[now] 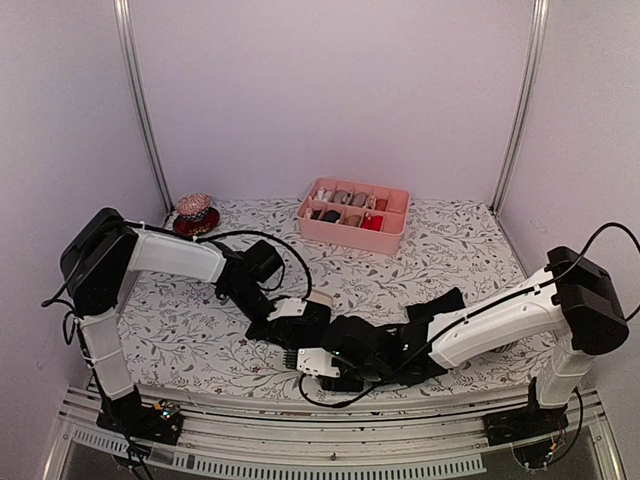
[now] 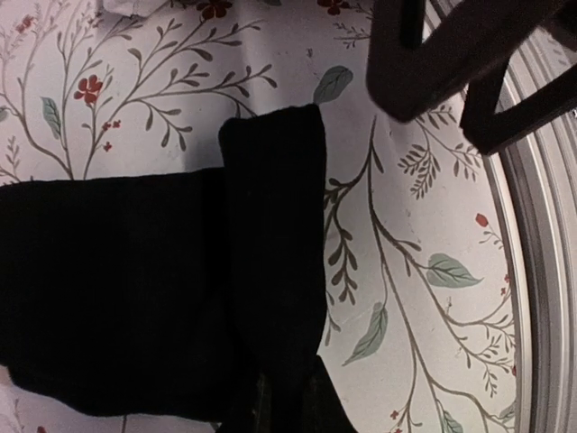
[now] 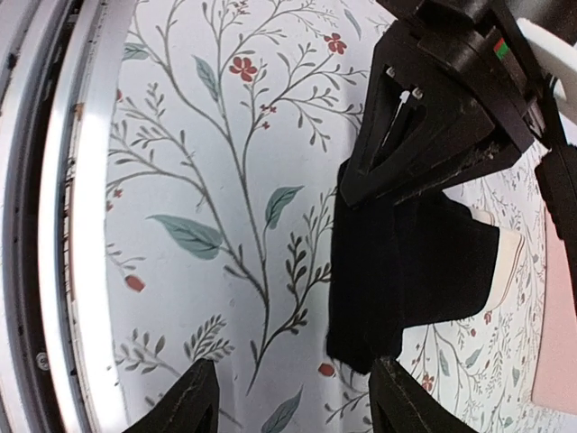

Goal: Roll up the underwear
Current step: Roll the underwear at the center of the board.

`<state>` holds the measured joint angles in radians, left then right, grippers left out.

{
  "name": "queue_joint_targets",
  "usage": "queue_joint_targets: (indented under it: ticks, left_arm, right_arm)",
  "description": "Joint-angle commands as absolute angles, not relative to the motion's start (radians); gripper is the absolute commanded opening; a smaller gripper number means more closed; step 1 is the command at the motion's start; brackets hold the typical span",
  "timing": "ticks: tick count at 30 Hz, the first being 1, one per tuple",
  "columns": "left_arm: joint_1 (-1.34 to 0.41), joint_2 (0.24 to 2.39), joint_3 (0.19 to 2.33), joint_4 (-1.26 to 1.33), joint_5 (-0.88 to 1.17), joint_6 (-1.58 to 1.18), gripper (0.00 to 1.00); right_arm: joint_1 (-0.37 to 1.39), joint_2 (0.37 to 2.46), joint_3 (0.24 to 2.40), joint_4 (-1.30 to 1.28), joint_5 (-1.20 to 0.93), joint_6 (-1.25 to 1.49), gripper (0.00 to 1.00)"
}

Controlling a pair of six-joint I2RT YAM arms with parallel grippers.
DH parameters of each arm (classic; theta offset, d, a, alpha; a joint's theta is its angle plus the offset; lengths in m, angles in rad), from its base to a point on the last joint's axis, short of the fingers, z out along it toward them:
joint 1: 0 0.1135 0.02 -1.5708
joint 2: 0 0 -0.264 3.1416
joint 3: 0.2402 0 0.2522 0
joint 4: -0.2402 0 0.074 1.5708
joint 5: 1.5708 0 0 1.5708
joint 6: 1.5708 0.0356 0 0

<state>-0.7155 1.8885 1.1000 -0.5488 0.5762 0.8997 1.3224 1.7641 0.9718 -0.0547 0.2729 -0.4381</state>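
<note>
Black underwear [image 3: 410,271] with a beige waistband [image 3: 510,257] lies flat on the floral table near the front edge. One side is folded over into a narrow strip [image 2: 275,225]. In the left wrist view my left gripper [image 2: 281,397] is shut on the near end of that strip. From the right wrist view the left gripper [image 3: 433,117] sits over the fabric's far part. My right gripper [image 3: 293,383] is open just short of the fabric's corner, with nothing between its fingers. From above, both grippers meet at the table's front middle, left gripper [image 1: 300,318] and right gripper [image 1: 322,352], beside the waistband [image 1: 322,298].
A pink divided tray [image 1: 390,237] with small fabric bundles stands at the back centre. A brownish round object on a red dish [image 1: 193,212] sits at the back left. The metal rail [image 3: 63,225] of the table's front edge runs close to the right gripper.
</note>
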Motion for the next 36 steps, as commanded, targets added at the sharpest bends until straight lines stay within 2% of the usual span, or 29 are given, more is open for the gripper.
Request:
queue_joint_targets:
  ticks: [1, 10, 22, 24, 29, 33, 36]
  left_arm:
    - [-0.701, 1.945, 1.121, -0.628, 0.598, 0.873, 0.01]
    - [-0.697, 1.956, 1.132, -0.632, 0.604, 0.873, 0.01]
    - [-0.693, 1.990, 1.136, -0.642, 0.609, 0.876, 0.02]
    - [-0.693, 1.991, 1.135, -0.643, 0.609, 0.877, 0.02]
    - [-0.693, 1.990, 1.134, -0.643, 0.607, 0.877, 0.06]
    - [-0.688, 1.977, 1.129, -0.634, 0.610, 0.880, 0.21]
    - [-0.678, 1.923, 1.108, -0.595, 0.589, 0.868, 0.44]
  right_arm:
    - [1.318, 1.862, 1.067, 0.014, 0.420, -0.510, 0.59]
    - [1.317, 2.006, 1.154, 0.069, 0.471, -0.585, 0.59]
    - [1.284, 2.079, 1.164, 0.049, 0.525, -0.559, 0.48]
    - [1.284, 2.085, 1.165, 0.047, 0.522, -0.561, 0.43]
    - [1.284, 2.089, 1.171, 0.020, 0.483, -0.552, 0.25]
    - [1.283, 2.086, 1.186, -0.015, 0.448, -0.532, 0.12]
    - [1.284, 2.068, 1.189, -0.042, 0.409, -0.507, 0.06]
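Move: The underwear's rolled near edge runs crosswise; its middle lies about 6 cm ahead of the right hand, some 5 cm to its left and 4 cm below. The beige waistband of the still-flat part is roughly 17 cm ahead, about level sideways and 5 cm below, and the lettered black cloth some 21 cm right and 7 cm ahead. The left hand already pinches the roll's left part, the roll's middle lying about 4 cm to its right, level fore and aft and a touch lower. With its fingers about half open, the right hand swings forward and left onto the free right part of the roll, sinks, tilts about 15 degrees and edges on forward, travelling about 6 cm forward, 4 cm left and 4 cm down before its fingers close and pinch the roll close beside the left hand. The left hand stays put meanwhile, keeping its pinch nearly shut and tipping only about 5 degrees, then starts to open its fingers at the very end as the right takes hold. ##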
